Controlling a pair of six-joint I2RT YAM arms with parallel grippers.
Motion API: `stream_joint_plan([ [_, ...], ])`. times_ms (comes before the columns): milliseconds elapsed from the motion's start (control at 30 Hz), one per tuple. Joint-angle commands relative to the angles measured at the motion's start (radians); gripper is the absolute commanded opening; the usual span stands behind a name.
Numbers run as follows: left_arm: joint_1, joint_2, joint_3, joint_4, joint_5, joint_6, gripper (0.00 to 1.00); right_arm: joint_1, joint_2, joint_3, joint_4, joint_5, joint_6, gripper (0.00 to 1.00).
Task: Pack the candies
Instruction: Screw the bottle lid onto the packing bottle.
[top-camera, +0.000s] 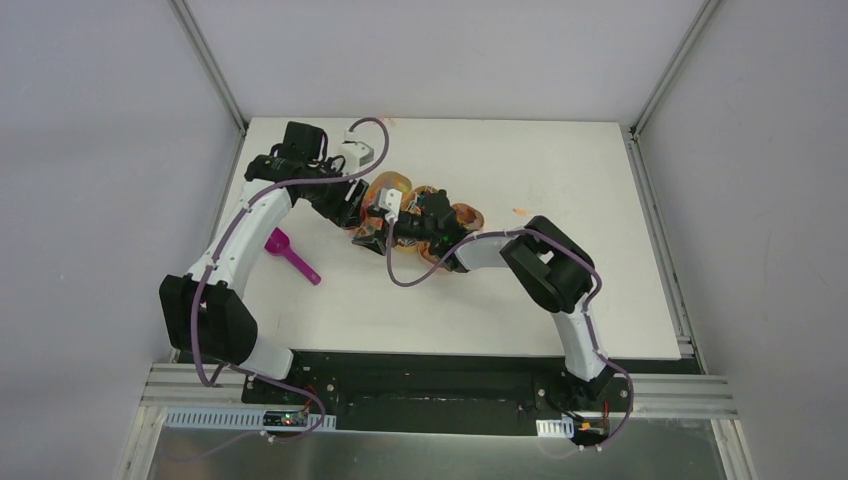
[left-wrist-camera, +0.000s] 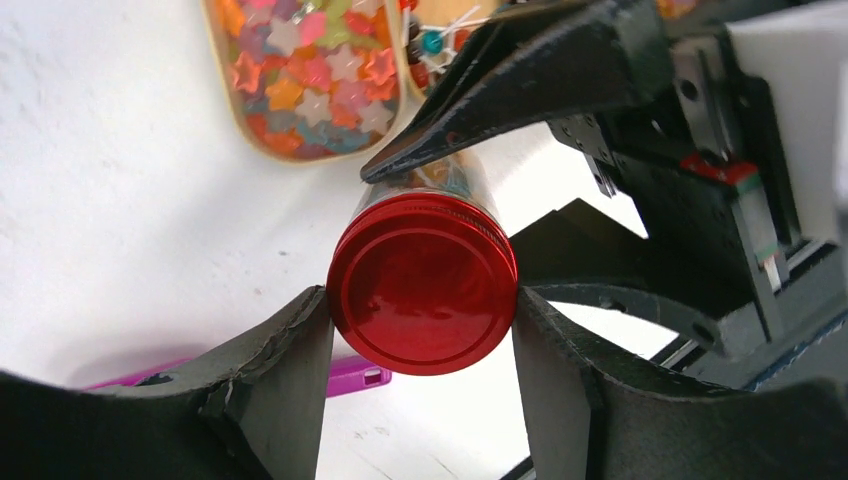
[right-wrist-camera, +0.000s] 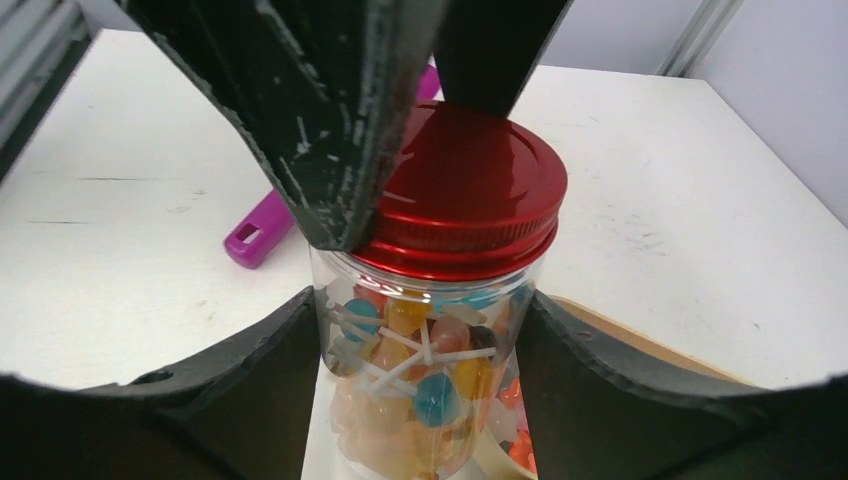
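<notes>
A clear jar (right-wrist-camera: 425, 330) with a red screw lid (right-wrist-camera: 465, 190) holds candies (right-wrist-camera: 440, 395): round sweets on white sticks in blue, yellow and pink. My right gripper (right-wrist-camera: 425, 345) is shut on the jar's body, one finger pressing each side. From the other side, my left gripper (left-wrist-camera: 420, 310) is shut on the red lid (left-wrist-camera: 422, 285), with both pads touching its rim. More candies, small star-shaped pieces in mixed bright colours (left-wrist-camera: 310, 70), lie in a shallow oval bowl (left-wrist-camera: 230, 95) behind the jar. In the top view both grippers meet at mid-table and hide the jar.
The magenta scoop (top-camera: 292, 256) lies on the white table left of the grippers; its handle (right-wrist-camera: 258, 232) shows behind the jar. Bowls of sweets (top-camera: 392, 184) sit just behind the grippers. A second bowl's rim (right-wrist-camera: 640, 335) lies right of the jar.
</notes>
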Motion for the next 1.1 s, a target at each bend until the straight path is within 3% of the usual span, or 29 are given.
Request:
stream_joint_plan([
  [0,-0.047,-0.060,-0.017,-0.019,0.176,0.185,0.34,0.001,-0.190,-0.006,0.277,-0.120,0.079,0.30],
  [367,-0.114,-0.099,-0.077,-0.080,0.282,0.482,0.37,-0.051,-0.275,-0.074,0.349,-0.292,0.225,0.27],
  [600,-0.116,-0.122,-0.053,-0.134,0.270,0.565,0.35,-0.071,-0.322,-0.108,0.363,-0.357,0.271,0.24],
  [867,-0.116,-0.125,-0.014,-0.176,0.354,0.661,0.35,-0.076,-0.319,-0.118,0.362,-0.436,0.324,0.22],
  [1067,-0.118,-0.122,-0.044,-0.205,0.380,0.732,0.39,-0.067,-0.315,-0.137,0.373,-0.438,0.330,0.22],
])
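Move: Right under the left hand, which already holds the red lid on the bottle's mouth, the bottle's middle lies about 5 cm down. The candy tray is some 6 cm ahead and 3 cm to the right, the lollipop tray about 2 cm ahead and 10 cm to the right, both roughly 12 cm below. The purple scoop lies some 6 cm back and 18 cm left on the table. For the right hand, gripping the bottle, the lid is about 4 cm straight above. Carrying bottle and lid together, both hands travel about 6 cm back and 5 cm to the right while rising some 5 cm. The left hand keeps its pinch on the lid and swings clockwise roughly 40 degrees, tipping its fingers forward a little, while the right keeps its grip on the bottle and turns it counter-clockwise some 15 degrees. ##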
